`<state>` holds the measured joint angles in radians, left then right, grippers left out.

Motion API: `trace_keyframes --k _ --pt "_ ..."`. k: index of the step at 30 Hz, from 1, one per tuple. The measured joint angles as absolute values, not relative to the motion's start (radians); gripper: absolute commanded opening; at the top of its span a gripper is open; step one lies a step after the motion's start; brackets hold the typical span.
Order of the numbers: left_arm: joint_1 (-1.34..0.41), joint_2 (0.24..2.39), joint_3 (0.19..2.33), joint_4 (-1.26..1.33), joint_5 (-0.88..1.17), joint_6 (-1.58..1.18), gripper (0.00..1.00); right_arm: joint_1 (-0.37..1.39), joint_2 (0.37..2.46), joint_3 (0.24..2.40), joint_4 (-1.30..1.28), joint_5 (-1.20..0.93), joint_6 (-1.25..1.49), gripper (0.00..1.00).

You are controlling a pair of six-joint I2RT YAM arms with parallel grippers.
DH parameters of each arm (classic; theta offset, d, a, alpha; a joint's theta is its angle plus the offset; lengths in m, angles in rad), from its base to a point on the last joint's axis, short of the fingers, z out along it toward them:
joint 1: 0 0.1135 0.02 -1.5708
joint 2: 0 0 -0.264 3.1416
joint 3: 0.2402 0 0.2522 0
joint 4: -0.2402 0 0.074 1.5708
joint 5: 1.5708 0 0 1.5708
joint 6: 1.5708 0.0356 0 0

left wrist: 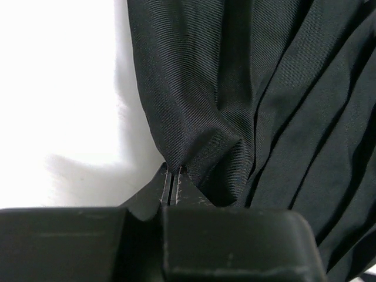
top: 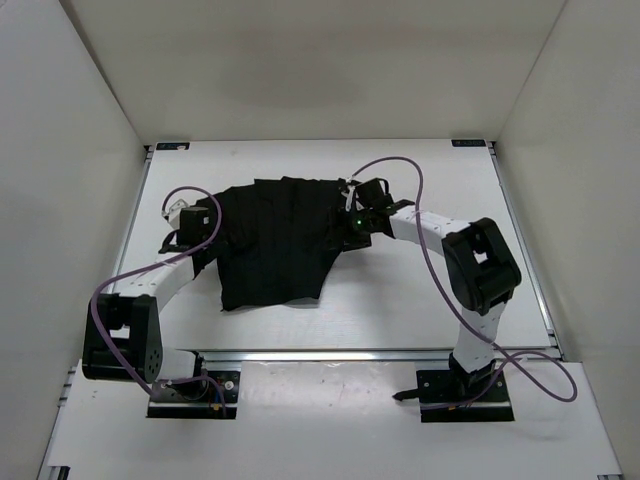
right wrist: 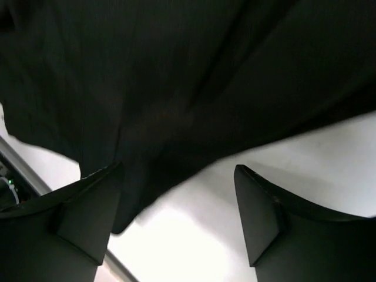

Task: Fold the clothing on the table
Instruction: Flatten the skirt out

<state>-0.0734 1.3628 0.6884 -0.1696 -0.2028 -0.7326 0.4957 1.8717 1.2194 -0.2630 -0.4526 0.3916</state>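
The clothing [top: 272, 245] is a black pleated garment spread fan-like on the white table [top: 420, 300]. My left gripper [top: 214, 228] sits at its left edge. In the left wrist view that gripper [left wrist: 171, 174] is shut on a pinched bit of the clothing's [left wrist: 247, 94] edge, just above the table [left wrist: 59, 88]. My right gripper [top: 342, 230] is at the garment's right edge. The right wrist view shows it [right wrist: 179, 179] open low over the table [right wrist: 317, 153], with the clothing's [right wrist: 176, 70] hem reaching in beside the left finger [right wrist: 97, 202]; nothing is gripped.
White enclosure walls [top: 70, 150] stand on three sides. A metal rail [top: 380, 352] runs along the near edge, in front of the arm bases. Purple cables [top: 425, 215] loop over both arms. Black marks [top: 467, 143] show at the far corners.
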Motion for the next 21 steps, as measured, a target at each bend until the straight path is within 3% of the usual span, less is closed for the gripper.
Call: trace_keyframes --k 2,3,4,7,8,21 --pt "-0.076 1.36 0.683 -0.176 -0.199 -0.733 0.0 0.492 1.911 1.264 -0.269 -0.446 0.387 0.67" --pt "-0.077 1.359 0.682 -0.179 -0.199 -0.732 0.0 0.487 1.934 1.291 -0.279 -0.442 0.384 0.6" --pt "-0.079 1.359 0.681 -0.181 -0.197 -0.732 0.0 0.482 1.954 1.315 -0.288 -0.438 0.376 0.51" --pt "-0.089 1.359 0.68 -0.181 -0.192 -0.73 0.0 0.462 2.023 1.395 -0.323 -0.42 0.358 0.09" --pt "-0.09 1.359 0.68 -0.182 -0.189 -0.728 0.0 0.455 2.047 1.426 -0.34 -0.414 0.351 0.01" --pt "-0.112 1.36 0.672 -0.187 -0.152 -0.721 0.0 0.355 2.173 1.907 -0.627 -0.296 0.231 0.0"
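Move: The skirt's right edge, where the open right fingers will next shut, lies about 5 cm ahead of the right hand, level with it sideways and 2 cm below. From the right hand the skirt's near right corner is some 14 cm back and 5 cm left, its far right corner about 13 cm ahead and 2 cm right. That edge lies roughly 33 cm right of the left hand and 5 cm farther out, slightly lower. Forward and slightly down, the right hand closes its fingers on the skirt's right edge without pausing, then carries the pinched cloth on forward, rising and drifting right: about 15 cm forward in all, ending 5 cm higher and 4 cm farther right. The left hand keeps its pinch on the left edge and eases 2 cm right. ##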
